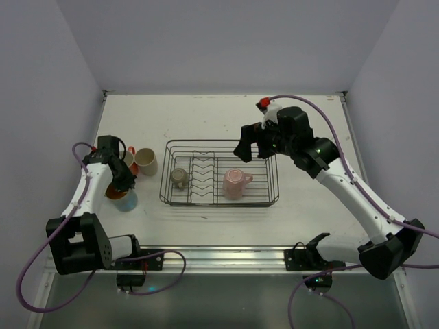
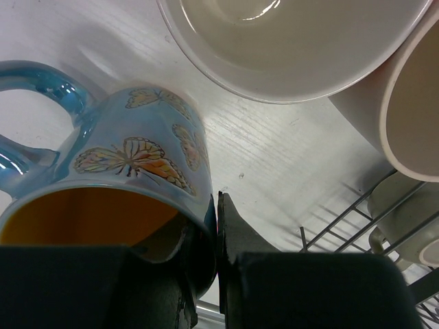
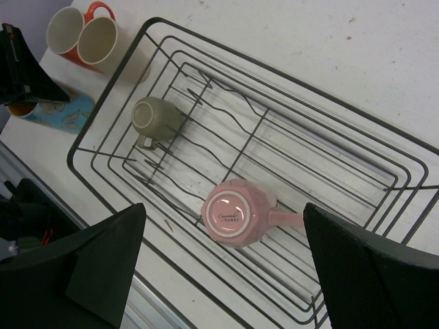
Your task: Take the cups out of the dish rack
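The black wire dish rack (image 1: 271, 179) lies mid-table. Inside it, an olive-grey cup (image 1: 180, 178) rests on the left and a pink cup (image 1: 235, 184) stands upside down on the right. My right gripper (image 3: 225, 214) hangs open above the pink cup (image 3: 236, 212), touching nothing. Left of the rack, my left gripper (image 2: 218, 253) is shut on the rim of the light blue butterfly cup (image 2: 137, 157), one finger inside, one outside. An orange cup (image 1: 128, 156) and a beige cup (image 1: 146, 162) stand upright just beyond it.
White walls close in the table on the left, back and right. A metal rail (image 1: 219, 257) runs along the near edge between the arm bases. Purple cables (image 1: 41, 274) loop beside both arms. The olive-grey cup (image 3: 154, 118) lies beside the rack's upright dividers.
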Action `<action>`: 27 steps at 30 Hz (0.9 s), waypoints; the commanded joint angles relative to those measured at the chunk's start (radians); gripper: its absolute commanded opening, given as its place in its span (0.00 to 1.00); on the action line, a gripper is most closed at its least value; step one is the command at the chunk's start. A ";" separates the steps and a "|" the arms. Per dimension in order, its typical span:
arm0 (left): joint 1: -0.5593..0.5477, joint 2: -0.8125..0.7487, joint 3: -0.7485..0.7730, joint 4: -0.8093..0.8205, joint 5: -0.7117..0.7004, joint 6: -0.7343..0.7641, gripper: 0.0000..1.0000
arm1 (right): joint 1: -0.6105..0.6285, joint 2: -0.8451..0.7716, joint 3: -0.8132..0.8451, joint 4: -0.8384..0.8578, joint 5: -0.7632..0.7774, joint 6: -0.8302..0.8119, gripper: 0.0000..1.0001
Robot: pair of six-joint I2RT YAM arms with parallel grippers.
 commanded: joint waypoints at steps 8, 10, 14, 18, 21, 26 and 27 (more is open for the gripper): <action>0.021 -0.018 0.042 0.061 0.051 0.038 0.12 | 0.004 0.083 0.011 -0.148 0.107 0.010 0.99; 0.021 -0.038 0.036 0.061 0.052 0.035 0.14 | 0.026 0.095 -0.002 -0.157 0.103 0.018 0.99; 0.019 -0.084 0.016 0.068 0.091 0.027 0.37 | 0.110 0.124 -0.019 -0.182 0.179 0.028 0.99; 0.019 -0.127 -0.004 0.067 0.103 0.025 0.49 | 0.149 0.143 -0.011 -0.211 0.227 0.059 0.99; 0.021 -0.152 -0.011 0.064 0.115 0.025 0.54 | 0.161 0.143 -0.009 -0.233 0.268 0.108 0.99; 0.019 -0.205 -0.007 0.047 0.131 0.016 0.60 | 0.165 0.102 -0.058 -0.216 0.322 0.266 0.99; 0.021 -0.215 -0.005 0.041 0.135 0.015 0.62 | 0.164 0.092 -0.068 -0.198 0.307 0.313 0.99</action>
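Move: The left hand pinches the blue cup by its wall, the cup's middle about 3 cm back, 3 cm left and 3 cm below; the orange cup is some 9 cm straight ahead, the beige cup about 10 cm ahead and 8 cm right. From the right hand, the pink cup in the rack lies roughly 2 cm ahead, 6 cm left and 21 cm down, with the grey cup some 21 cm left of the pink one and 2 cm farther out. The right hand, fingers staying wide open, sinks some 10 cm towards the upturned pink cup, easing back about 3 cm on the way, while the wrist tips the fingers more steeply down at it and turns a little clockwise. Meanwhile the left hand first holds still with the blue cup set down beside the orange and beige cups, then opens its fingers to let go of the wall and rises about 4 cm, drifting slightly forward and right as its fingertips tilt outward. ##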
